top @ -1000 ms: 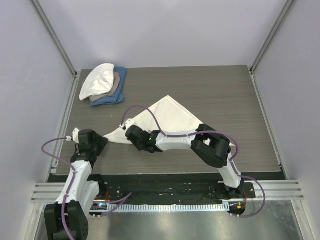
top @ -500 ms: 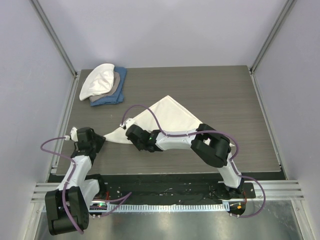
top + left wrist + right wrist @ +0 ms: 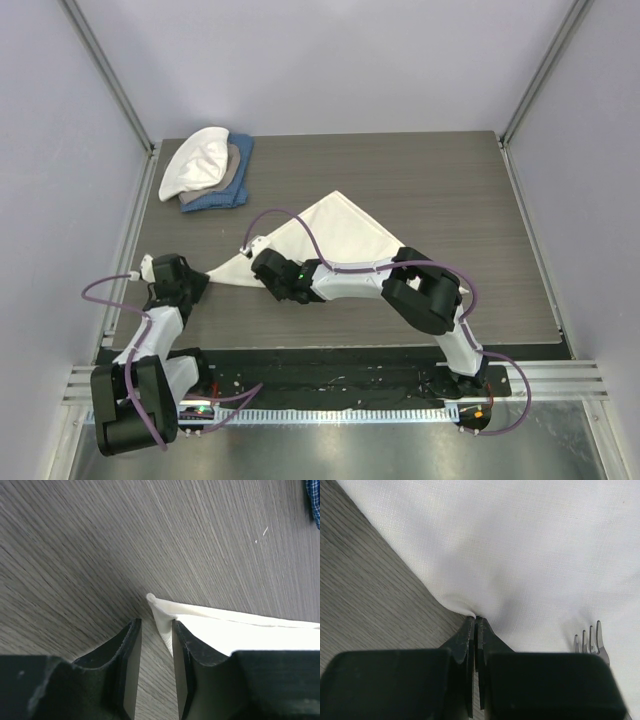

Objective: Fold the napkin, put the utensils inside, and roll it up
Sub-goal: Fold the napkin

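Note:
The cream napkin [image 3: 335, 232] lies folded into a triangle in the middle of the table. My right gripper [image 3: 262, 266] is at its near-left edge. The right wrist view shows this gripper [image 3: 475, 621] shut on a pinch of the napkin's [image 3: 520, 545] edge. The fork's tines [image 3: 589, 639] rest on the cloth just to the right; its handle is hidden. My left gripper [image 3: 188, 284] sits at the napkin's left corner. In the left wrist view its jaws [image 3: 156, 626] stand narrowly apart, and the corner tip [image 3: 161, 614] pokes between them, against the right finger.
A stack of white, tan and blue cloths [image 3: 208, 170] lies at the table's far left corner; its blue edge [image 3: 315, 500] shows in the left wrist view. Metal frame posts and walls close in both sides.
The left gripper's jaws have narrowed around the napkin's corner, and the left arm has shifted slightly forward and down. The right arm has kept still, holding the edge.

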Action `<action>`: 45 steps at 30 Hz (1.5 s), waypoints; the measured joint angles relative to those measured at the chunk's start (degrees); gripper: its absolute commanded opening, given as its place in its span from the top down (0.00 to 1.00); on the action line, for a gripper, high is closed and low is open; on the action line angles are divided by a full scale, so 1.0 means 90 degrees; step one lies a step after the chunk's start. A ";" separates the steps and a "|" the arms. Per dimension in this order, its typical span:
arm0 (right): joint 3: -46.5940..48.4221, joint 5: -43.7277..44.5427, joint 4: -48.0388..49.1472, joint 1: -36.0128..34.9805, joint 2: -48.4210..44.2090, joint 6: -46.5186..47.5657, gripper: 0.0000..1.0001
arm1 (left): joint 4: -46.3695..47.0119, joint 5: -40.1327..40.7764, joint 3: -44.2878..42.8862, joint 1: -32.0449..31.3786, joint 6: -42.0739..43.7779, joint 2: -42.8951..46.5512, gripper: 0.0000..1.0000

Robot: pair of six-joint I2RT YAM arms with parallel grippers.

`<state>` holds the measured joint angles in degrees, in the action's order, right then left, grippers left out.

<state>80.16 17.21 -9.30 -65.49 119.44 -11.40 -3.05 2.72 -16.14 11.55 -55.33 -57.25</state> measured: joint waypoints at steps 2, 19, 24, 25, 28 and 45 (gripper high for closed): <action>0.0000 -0.0010 0.0000 0.0000 0.0000 0.0000 0.99 | 0.0068 -0.0024 0.0007 0.0019 0.0002 -0.0061 0.68; 0.0012 -0.0430 0.0053 0.0041 -0.0002 0.0068 0.61 | 0.0828 -0.0194 -0.0202 0.0146 0.0029 -0.1022 1.00; 0.0010 -0.0828 0.0022 0.0022 -0.0066 0.0114 0.43 | 0.1013 -0.0325 -0.0245 0.0393 0.0022 -0.1200 1.00; 0.0002 -0.0869 -0.0032 0.0022 -0.0117 0.0104 0.43 | 0.1035 -0.0364 -0.0245 0.0488 0.0019 -0.1212 1.00; -0.0090 -0.0988 -0.0165 0.0073 -0.0444 0.0024 0.41 | 0.1049 -0.0372 -0.0245 0.0784 0.0024 -0.1212 1.00; -0.2251 -0.1258 0.0104 0.2807 -0.3031 -0.0610 0.39 | 0.1970 -0.1280 -0.0155 -0.0134 0.0602 -0.0481 1.00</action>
<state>59.90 5.89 -8.36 -40.23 92.16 -16.88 14.68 -8.80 -17.54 10.35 -49.91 -61.58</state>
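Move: Just ahead of the half-closed left fingers, about 2 cm out, 1 cm right and 1 cm below, lies the napkin's left corner; the cloth pile is some 29 cm ahead and 2 cm left. From the right hand, still pinching the near edge, the napkin's far corner lies about 27 cm ahead and 16 cm right, the fork 4 cm ahead and 12 cm right, and the left corner 4 cm ahead and 16 cm left. Creeping forward about 2 cm and slightly down, the left fingers shut on the napkin's left corner, draw it some 4 cm left, then lift it about 5 cm, swinging forward and right as the fingertips tip up. The right hand opens off the near edge, rises about 12 cm, sweeps right and forward across the fork, clockwise about 20 degrees, then sinks a little, still open. ##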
